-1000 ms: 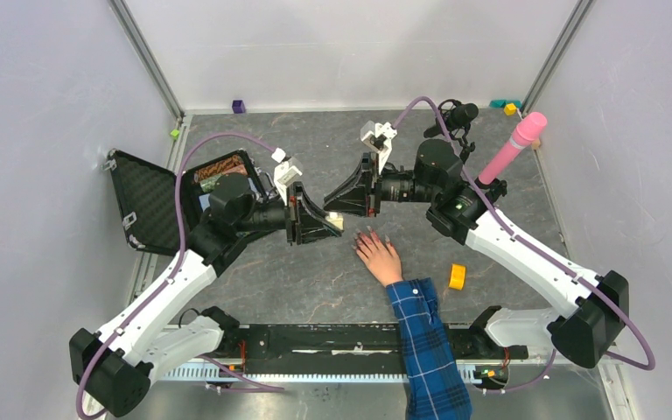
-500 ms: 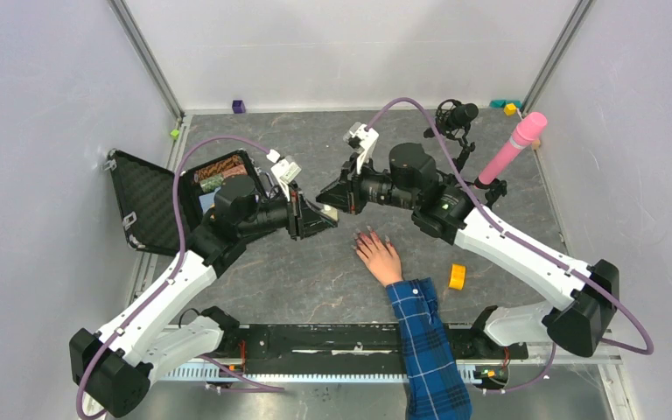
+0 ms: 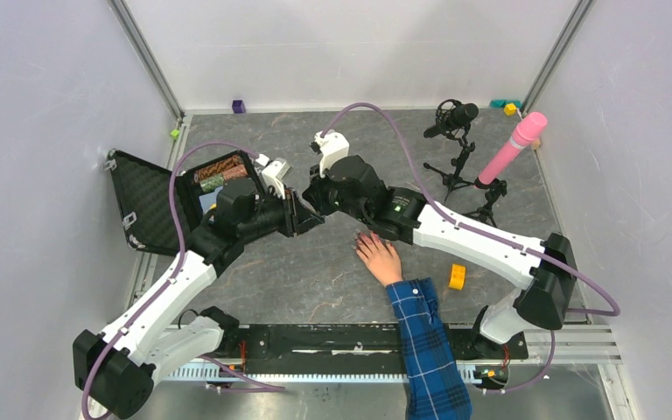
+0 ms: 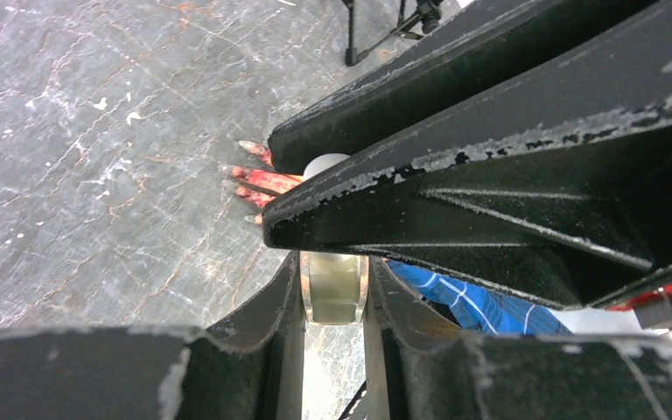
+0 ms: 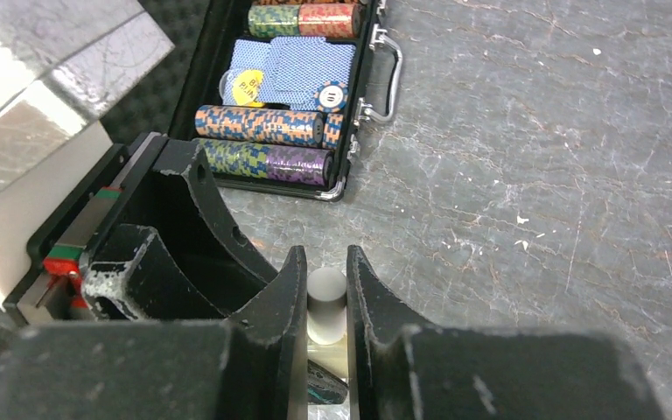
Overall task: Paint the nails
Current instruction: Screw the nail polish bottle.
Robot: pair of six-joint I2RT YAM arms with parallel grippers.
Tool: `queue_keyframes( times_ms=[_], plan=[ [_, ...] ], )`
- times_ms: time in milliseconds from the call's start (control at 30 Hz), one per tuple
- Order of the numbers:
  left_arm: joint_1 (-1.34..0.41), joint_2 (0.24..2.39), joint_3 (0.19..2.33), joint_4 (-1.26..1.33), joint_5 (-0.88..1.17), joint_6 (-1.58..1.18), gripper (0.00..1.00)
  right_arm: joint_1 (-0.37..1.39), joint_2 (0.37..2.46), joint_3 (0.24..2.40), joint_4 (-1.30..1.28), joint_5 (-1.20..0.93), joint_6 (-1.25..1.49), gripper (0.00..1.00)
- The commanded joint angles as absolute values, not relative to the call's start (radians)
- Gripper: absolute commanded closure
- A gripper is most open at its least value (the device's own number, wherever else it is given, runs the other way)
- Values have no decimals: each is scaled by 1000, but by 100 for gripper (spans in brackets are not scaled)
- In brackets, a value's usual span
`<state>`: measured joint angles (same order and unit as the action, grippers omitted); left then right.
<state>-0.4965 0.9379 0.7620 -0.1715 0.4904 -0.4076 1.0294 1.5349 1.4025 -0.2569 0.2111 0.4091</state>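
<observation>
A pale hand (image 3: 379, 256) in a blue plaid sleeve (image 3: 424, 337) lies palm down on the table, its nails (image 3: 369, 234) pointing to the back. In the left wrist view the fingers (image 4: 262, 179) look red past the right gripper's black jaws. My left gripper (image 3: 312, 217) (image 4: 334, 262) is shut on a small glass bottle (image 4: 334, 287). Directly against it, my right gripper (image 3: 311, 196) (image 5: 325, 258) is shut on the bottle's white cap (image 5: 325, 302). Both grippers hang left of and behind the hand.
An open black case (image 3: 153, 201) with rows of poker chips (image 5: 262, 131) lies at the left. A microphone on a tripod (image 3: 455, 118) and a pink cylinder (image 3: 512, 149) stand back right. A yellow roll (image 3: 457, 276) lies right of the sleeve. Small blocks (image 3: 239, 106) sit along the back wall.
My right arm has swung left, its gripper moving left and down together with the left gripper and the bottle. The left gripper drew slightly back to the left. The hand stayed still.
</observation>
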Motion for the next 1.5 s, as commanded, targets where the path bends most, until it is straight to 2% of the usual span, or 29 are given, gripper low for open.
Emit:
queue_keyframes(
  times_ms=[0,167,267,400,600,733,1067,1333,1467],
  plan=[
    [-492,913,806,31,476,-428,98,1085,1596,1439,-346,214,467,100],
    [-492,917,807,30,488,-428,98,1085,1563,1474,-351,298,417,98],
    [-490,921,810,30,499,-426,98,1080,1526,1488,-353,369,367,83],
    [-490,926,814,31,523,-421,98,1071,1448,1467,-329,445,312,71],
    [-491,949,822,34,555,-428,98,1040,1317,1394,-255,467,266,43],
    [-490,951,821,48,580,-431,98,915,1269,1344,-240,299,300,36],
    [-491,961,805,212,830,-486,98,673,1173,1146,4,-372,313,20],
    [-490,971,805,289,965,-527,98,607,1132,1034,323,-701,510,18],
    [-491,977,797,347,1010,-568,98,607,1166,973,619,-857,720,18]
  ],
)
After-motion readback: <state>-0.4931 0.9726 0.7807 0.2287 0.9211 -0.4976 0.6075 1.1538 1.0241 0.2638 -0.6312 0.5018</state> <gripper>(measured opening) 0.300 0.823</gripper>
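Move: The right fingers are already shut on the white cap, right at their hand point. The left hand holds the nail polish bottle, with that cap about 4 cm above its hand point and 1 cm ahead. From the right hand, the human hand lies some 15 cm right, 10 cm back and 24 cm below; the chip case is about 22 cm left, 3 cm ahead and 23 cm below. Right fingers release the cap, swing about 12 cm right, then back and up; left hand lifts bottle. ##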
